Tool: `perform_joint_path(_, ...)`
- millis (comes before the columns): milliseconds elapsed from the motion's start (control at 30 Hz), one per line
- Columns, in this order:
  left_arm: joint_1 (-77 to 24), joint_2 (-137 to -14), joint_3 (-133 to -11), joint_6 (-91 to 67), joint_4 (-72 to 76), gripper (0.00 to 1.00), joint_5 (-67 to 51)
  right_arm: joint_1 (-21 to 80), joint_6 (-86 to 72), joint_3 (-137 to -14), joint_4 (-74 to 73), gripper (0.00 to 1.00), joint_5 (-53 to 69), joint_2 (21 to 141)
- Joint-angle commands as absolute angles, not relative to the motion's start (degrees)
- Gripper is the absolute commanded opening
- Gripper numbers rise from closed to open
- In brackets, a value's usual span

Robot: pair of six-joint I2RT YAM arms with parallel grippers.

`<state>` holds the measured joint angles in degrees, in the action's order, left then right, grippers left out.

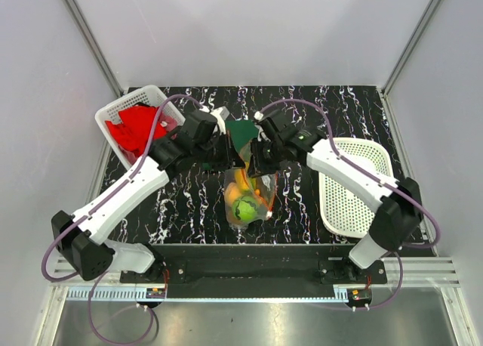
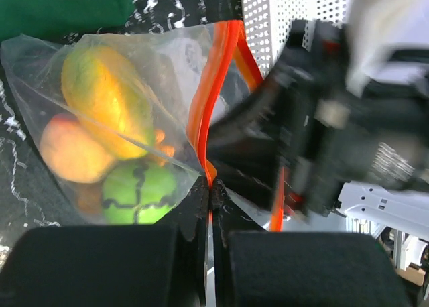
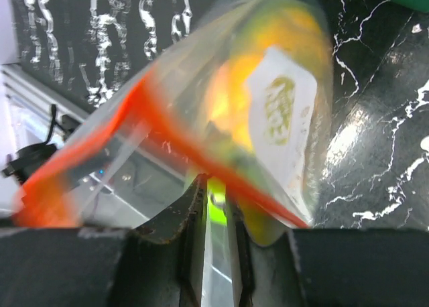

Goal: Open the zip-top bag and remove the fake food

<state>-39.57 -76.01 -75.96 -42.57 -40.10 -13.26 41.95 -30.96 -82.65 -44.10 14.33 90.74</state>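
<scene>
The clear zip-top bag hangs lifted between both arms over the black marbled table. My left gripper is shut on the bag's lip just below its orange-red zip strip. Inside the bag lies the fake food: a yellow-orange piece, a peach-orange round one and a green one. My right gripper is at the bag's opposite lip. Its jaws stand a narrow gap apart with clear film between them and the strip crossing their tips. In the top view both grippers meet at the bag's top.
A white basket holding a red cloth stands at the back left. A flat dark green cloth lies just behind the grippers. Another white basket sits at the right.
</scene>
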Motion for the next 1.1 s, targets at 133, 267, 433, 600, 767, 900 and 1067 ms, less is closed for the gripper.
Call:
perform_joint_path(133,-39.5,-71.1,-72.6,-43.6,-35.4,0.00,-10.4,42.1,-31.3,-84.5,-39.3,0.31,14.2,96.7)
perform_joint_path(267,-39.4,-70.6,-71.9,-41.8,-34.2,0.00,-10.3,42.4,-31.5,-83.6,-37.9,0.34,15.2,98.3)
perform_joint_path(433,-38.2,-70.8,-71.5,-39.7,-34.0,0.00,-11.3,42.8,-31.7,-80.3,-34.4,0.41,17.4,99.5)
perform_joint_path(600,-37.4,-71.6,-71.0,-38.8,-33.0,0.00,-12.7,43.8,-32.0,-78.1,-32.4,0.55,17.0,100.6)
perform_joint_path(767,-37.5,-71.8,-69.9,-39.2,-31.6,0.00,-14.1,44.6,-31.1,-77.7,-31.6,0.61,15.3,102.8)
perform_joint_path(900,-37.4,-71.5,-67.9,-39.5,-30.6,0.00,-15.4,45.0,-30.7,-77.5,-29.5,0.68,15.0,104.9)
perform_joint_path(1067,-37.4,-70.6,-66.7,-39.5,-30.1,0.00,-15.6,45.1,-30.7,-76.8,-25.9,0.73,14.9,105.9)
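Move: The green melon in the hanging zip-top bag lies about 12 cm below the right hand, some 4 cm back and 2 cm left. From that hand the mango is level fore and aft, 3 cm left and 10 cm down; the orange is 3 cm back, 6 cm left and 11 cm down. From the left hand, pinching the orange zip rim, the melon is about 5 cm back, straight in line sideways and 16 cm below. Right hand reaches some 11 cm down, slightly left, into the bag, fingers opening; left hand keeps pinching rim. ##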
